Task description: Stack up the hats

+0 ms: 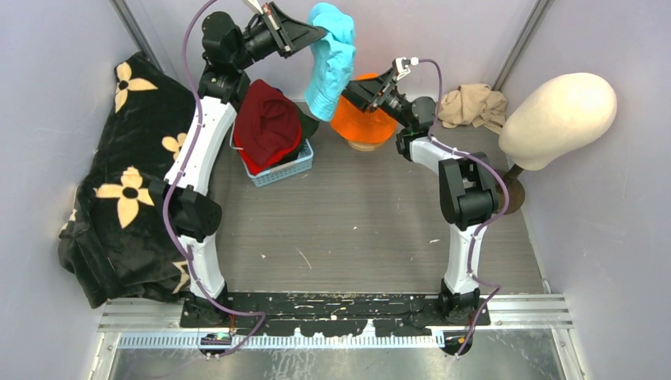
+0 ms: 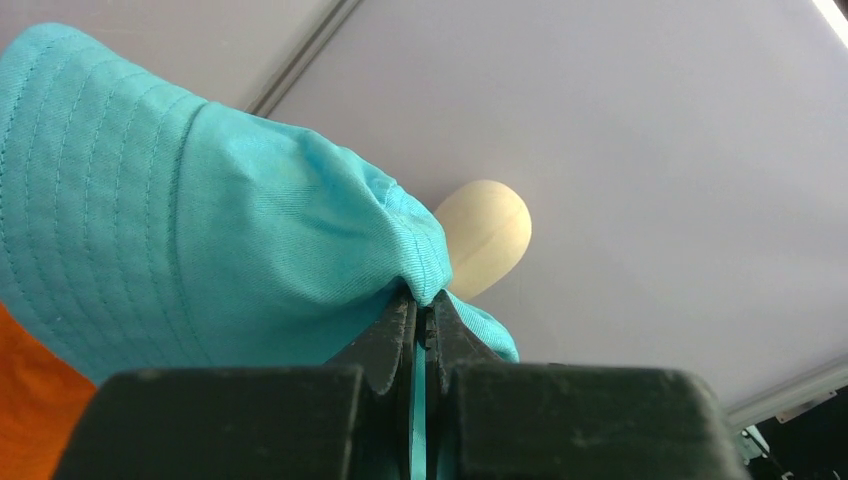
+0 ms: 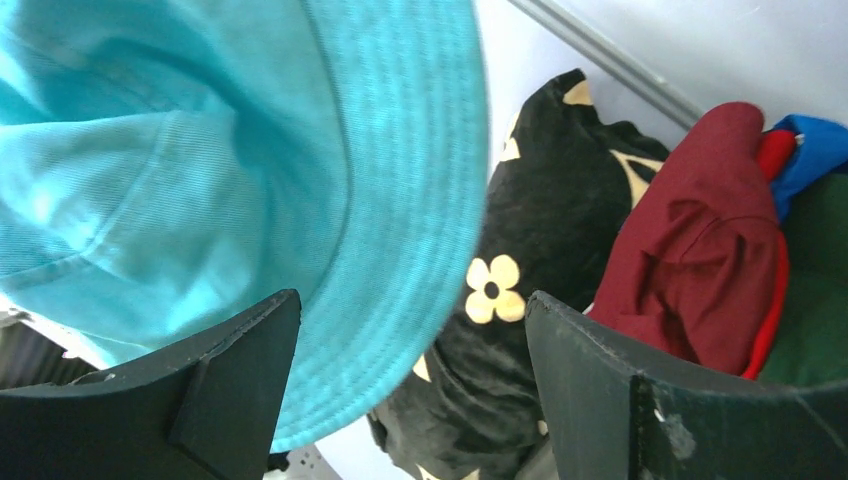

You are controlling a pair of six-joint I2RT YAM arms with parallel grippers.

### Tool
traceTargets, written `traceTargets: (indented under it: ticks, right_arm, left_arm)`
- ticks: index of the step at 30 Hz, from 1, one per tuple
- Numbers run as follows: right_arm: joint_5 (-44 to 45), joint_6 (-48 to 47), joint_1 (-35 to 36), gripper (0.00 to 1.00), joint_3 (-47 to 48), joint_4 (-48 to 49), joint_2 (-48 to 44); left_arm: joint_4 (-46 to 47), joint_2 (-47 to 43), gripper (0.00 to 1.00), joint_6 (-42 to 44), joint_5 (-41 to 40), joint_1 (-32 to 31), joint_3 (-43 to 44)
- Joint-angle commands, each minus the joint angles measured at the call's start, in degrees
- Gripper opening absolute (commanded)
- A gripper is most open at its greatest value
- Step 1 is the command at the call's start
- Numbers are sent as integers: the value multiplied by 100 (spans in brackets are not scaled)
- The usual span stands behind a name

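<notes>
A teal bucket hat (image 1: 332, 59) hangs in the air at the back, and my left gripper (image 1: 312, 33) is shut on a fold of it. The left wrist view shows the teal fabric (image 2: 200, 230) pinched at the tips of that gripper (image 2: 425, 305). Just right of the hat's lower edge, my right gripper (image 1: 352, 91) stands open. In its wrist view the teal brim (image 3: 380, 250) reaches between the wide-apart jaws of the right gripper (image 3: 412, 310), beside the left finger (image 3: 240, 350). An orange hat (image 1: 364, 119) sits on something pale behind. A red hat (image 1: 267, 123) tops the pile in the blue basket (image 1: 281, 170).
A black blanket with cream flowers (image 1: 126, 182) covers the left side. At the right stands a cream head form (image 1: 558, 119), with a beige rag (image 1: 473, 104) in the back corner. Beside the red hat (image 3: 700, 260), blue (image 3: 815, 150) and dark green (image 3: 815, 310) fabric shows.
</notes>
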Motion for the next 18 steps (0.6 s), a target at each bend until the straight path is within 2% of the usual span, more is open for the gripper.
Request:
traceTargets:
  ticks: [1, 10, 14, 18]
  right_arm:
    - [4, 728, 87, 87, 422, 1069, 138]
    - [70, 1226, 262, 80, 887, 1440, 588]
    - [138, 1398, 314, 72, 1011, 1551, 719]
    - [163, 1453, 332, 58, 1040, 1567, 759]
  left_arm:
    - [657, -72, 0, -299, 186, 41, 368]
    - [927, -21, 0, -505, 176, 53, 263]
    - [945, -13, 0, -505, 171, 57, 234]
    - [1000, -4, 0, -538, 169, 67, 191]
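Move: Just beyond the open right fingers, the middle of the turquoise hat hangs about 3 cm to the left, level in reach and some 8 cm up. Below, the orange hat on its stand is roughly 3 cm farther out, 3 cm right and 16 cm down; the red hat in the basket lies about 17 cm left, level in reach, 25 cm down. From the left hand, still pinching the turquoise hat, that hat's middle is some 2 cm ahead, 3 cm right and 8 cm below; the orange hat is about 5 cm ahead, 8 cm right and 32 cm below. Easing left towards the turquoise hat's free brim by about 2.5 cm, the right hand first dips slightly, then rises to finish some 2 cm higher and a little back, rolling its left side up and turning counter-clockwise, some 10 degrees in all. Its fingers start to narrow around the brim's edge but stay well open. The left hand keeps its pinch and lifts the hat about 2 cm, drifting slightly back. ##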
